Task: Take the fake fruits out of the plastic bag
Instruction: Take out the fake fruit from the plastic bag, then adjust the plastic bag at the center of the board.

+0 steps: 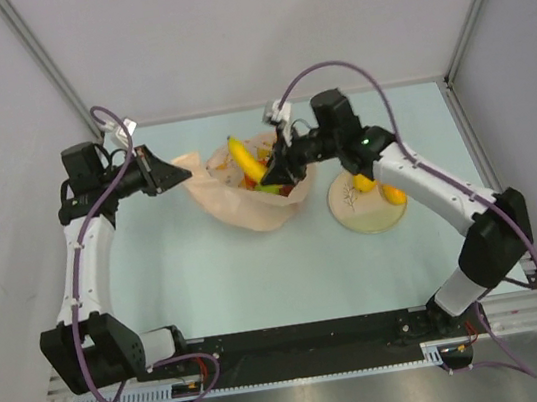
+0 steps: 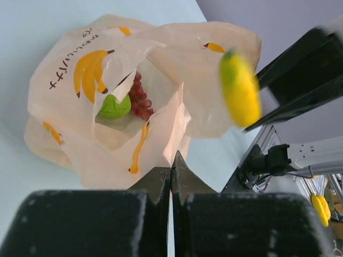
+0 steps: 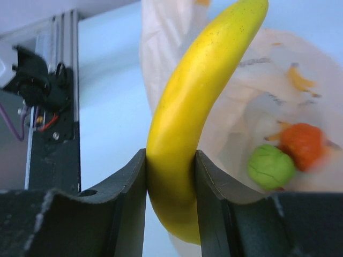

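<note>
The peach plastic bag point(image 1: 250, 209) lies open at the table's middle. My right gripper point(image 1: 279, 171) is shut on the yellow banana point(image 1: 245, 157), which sticks up above the bag mouth; the right wrist view shows the banana point(image 3: 198, 96) pinched between both fingers of the gripper point(image 3: 170, 182). A green apple point(image 3: 270, 167) and an orange fruit point(image 3: 302, 144) lie inside the bag point(image 3: 257, 91). In the left wrist view the apple point(image 2: 113, 107) sits beside dark red grapes point(image 2: 140, 99). My left gripper point(image 1: 183, 172) is shut, pinching the bag's left edge point(image 2: 174, 144).
A round cream plate point(image 1: 352, 217) stands right of the bag, partly under the right arm, with a yellow fruit point(image 1: 392, 194) on it. Grey walls and metal posts close the back and sides. The arm bases sit along the near rail.
</note>
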Controlling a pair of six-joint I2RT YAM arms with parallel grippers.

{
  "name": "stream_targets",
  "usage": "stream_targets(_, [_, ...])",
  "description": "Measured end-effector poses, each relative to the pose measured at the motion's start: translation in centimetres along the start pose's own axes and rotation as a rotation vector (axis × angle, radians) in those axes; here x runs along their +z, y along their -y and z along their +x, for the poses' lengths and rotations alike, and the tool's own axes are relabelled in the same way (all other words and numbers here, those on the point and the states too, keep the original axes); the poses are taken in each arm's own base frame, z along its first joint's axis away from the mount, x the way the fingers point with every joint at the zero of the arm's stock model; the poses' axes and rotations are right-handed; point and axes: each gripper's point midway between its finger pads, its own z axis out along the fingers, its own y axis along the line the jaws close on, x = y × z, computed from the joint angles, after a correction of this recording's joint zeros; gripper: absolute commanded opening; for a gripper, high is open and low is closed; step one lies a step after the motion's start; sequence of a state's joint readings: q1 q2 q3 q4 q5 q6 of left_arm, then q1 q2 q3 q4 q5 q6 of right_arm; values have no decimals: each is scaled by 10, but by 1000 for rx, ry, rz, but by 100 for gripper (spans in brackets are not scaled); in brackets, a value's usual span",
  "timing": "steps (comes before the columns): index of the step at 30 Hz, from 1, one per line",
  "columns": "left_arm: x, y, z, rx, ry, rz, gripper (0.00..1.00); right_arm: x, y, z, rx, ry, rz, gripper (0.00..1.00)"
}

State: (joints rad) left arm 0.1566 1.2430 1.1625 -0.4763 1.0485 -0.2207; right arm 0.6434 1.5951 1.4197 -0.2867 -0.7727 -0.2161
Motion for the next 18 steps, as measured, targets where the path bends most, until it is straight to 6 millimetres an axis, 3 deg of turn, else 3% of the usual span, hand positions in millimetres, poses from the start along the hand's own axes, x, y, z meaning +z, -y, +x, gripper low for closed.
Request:
stream_targets(2, [3, -3, -7, 6, 3, -1, 0, -25, 16, -24, 11, 49, 75, 24])
stream_targets(3, [4, -5, -9, 8, 5, -4, 0, -50, 22, -46, 11, 99, 137, 23])
stream_targets(5, [5, -7, -10, 9, 7, -8, 0, -95, 47, -64, 24, 161, 269, 22])
stream_targets(8, [6, -8, -12, 2, 8, -8, 0, -165, 71, -75, 92, 239, 470, 22])
stream_targets(10, [8, -6, -13, 4, 5, -3, 0, -190, 82, -65, 178, 252, 548, 23])
stream_targets(13, [9, -5, -15, 8, 7, -3, 0, -189, 94, -29, 363, 217, 568, 26])
stream_targets(16, [9, -6, -15, 7, 7, -6, 0, -163, 97, 20, 536, 129, 513, 24])
stream_targets(18, [9, -7, -15, 6, 6, -10, 0, -150, 93, 42, 607, 78, 489, 24])
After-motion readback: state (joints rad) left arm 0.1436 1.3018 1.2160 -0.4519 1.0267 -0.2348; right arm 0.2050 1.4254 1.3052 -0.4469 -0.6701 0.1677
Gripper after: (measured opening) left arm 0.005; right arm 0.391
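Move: My right hand already holds the banana above the open bag. The plate lies about 25 cm to its right, 4 cm farther out and 25 cm below. On the plate, the lemon is 25 cm right and 8 cm ahead, and the orange fruit some 31 cm right and 6 cm ahead. The green fruit in the bag sits 8 cm ahead, 22 cm down. From my left hand, which holds the bag's rim, the plate is about 35 cm right and 28 cm below. I swing the banana quickly out of the bag towards the plate with my right hand, about 18 cm to the right and some 8 cm forward. I arc up 11 cm first, then sink about as much, swivelling nearly 40 degrees clockwise and tipping my fingers down. The grip holds. My left hand keeps pinching the bag's rim and edges forward 2 cm. ##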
